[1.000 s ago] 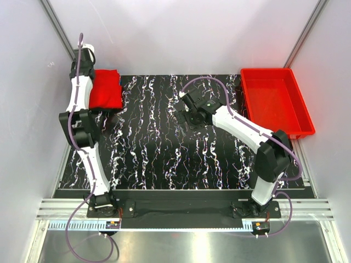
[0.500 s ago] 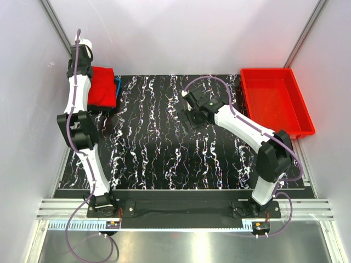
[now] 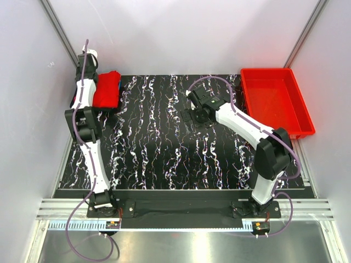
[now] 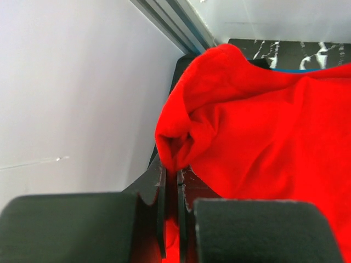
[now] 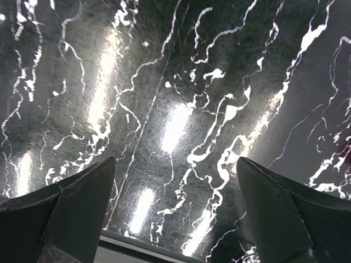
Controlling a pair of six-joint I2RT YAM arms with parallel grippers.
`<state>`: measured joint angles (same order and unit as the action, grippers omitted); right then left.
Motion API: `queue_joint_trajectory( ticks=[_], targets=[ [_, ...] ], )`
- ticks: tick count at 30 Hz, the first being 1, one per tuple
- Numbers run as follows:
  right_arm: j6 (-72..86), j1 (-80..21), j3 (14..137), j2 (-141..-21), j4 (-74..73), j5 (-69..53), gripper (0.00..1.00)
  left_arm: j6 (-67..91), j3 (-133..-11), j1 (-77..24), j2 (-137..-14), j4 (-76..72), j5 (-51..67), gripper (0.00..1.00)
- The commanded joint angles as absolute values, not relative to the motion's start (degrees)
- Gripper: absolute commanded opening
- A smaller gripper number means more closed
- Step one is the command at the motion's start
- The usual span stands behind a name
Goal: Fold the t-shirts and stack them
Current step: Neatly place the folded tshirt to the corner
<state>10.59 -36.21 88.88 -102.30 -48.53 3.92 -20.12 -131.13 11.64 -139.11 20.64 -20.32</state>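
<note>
A bright red t-shirt (image 3: 107,89) lies bunched at the mat's far left corner, beside the white wall. My left gripper (image 3: 94,79) is shut on its left edge. In the left wrist view the jaws (image 4: 171,174) pinch a gathered fold of the red t-shirt (image 4: 263,131), and red cloth shows between them. A thin blue edge (image 4: 323,69) peeks out past the red cloth; some black cloth shows too. My right gripper (image 3: 193,118) hovers over mid-mat, open (image 5: 175,160), with only bare mat between its fingers.
A rigid red plastic bin (image 3: 269,70) stands at the far right. The black white-veined mat (image 3: 164,148) covers the table. White enclosure walls and an aluminium post (image 4: 181,24) stand close to the left gripper.
My left gripper has come down and drawn the red t-shirt's edge slightly away from the far left corner. The right arm has drifted slightly right.
</note>
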Motion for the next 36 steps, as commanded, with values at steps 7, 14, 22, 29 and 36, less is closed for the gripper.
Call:
queue_joint_trajectory(
  ticks=[7, 14, 22, 29, 36],
  targets=[
    [12.7, -34.5, 91.3, -104.7, -49.6, 0.8, 1.0, -21.2, -137.4, 15.3, -141.4, 12.7, -20.7, 0.0],
    [13.3, -34.2, 92.2, -106.0, -49.6, 0.2, 1.0, -17.7, -140.1, 16.1, -144.0, 13.4, -15.6, 0.0],
    [13.4, -34.2, 92.0, -106.2, -50.1, -1.4, 1.0, -14.6, -142.3, 16.1, -146.3, 12.3, -15.6, 0.34],
    [13.8, -34.2, 92.5, -104.9, -50.5, -1.7, 1.0, -11.9, -144.1, 13.5, -138.8, 13.8, -18.3, 0.57],
    [14.7, -34.2, 90.9, -99.0, -49.8, -0.9, 1.0, -10.1, -132.1, 6.4, -124.8, 18.8, -23.0, 0.58]
  ],
)
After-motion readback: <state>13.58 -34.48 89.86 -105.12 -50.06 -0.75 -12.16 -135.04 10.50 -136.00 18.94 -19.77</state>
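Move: The left hand, pinching the folded t-shirt's wall-side edge near its far end, has the black box's far-left corner about 3 cm ahead, 5 cm to its left and 4 cm below. The t-shirt's middle is roughly 6 cm back and 8 cm right, and the box's middle is about 6 cm back and 6 cm right, a little lower. From the empty right hand, the t-shirt's middle lies some 16 cm ahead and 37 cm left. Still pinching the t-shirt's wall-side edge, the left hand draws it about 5 cm left towards the side wall with a small dip, then edges forward and down as the fingers open to just over half and let go. The hand then climbs quickly, swinging back right over the cloth, its fingers tipping up about 15 degrees. The right hand, open and empty, sinks about 2 cm over bare table. ##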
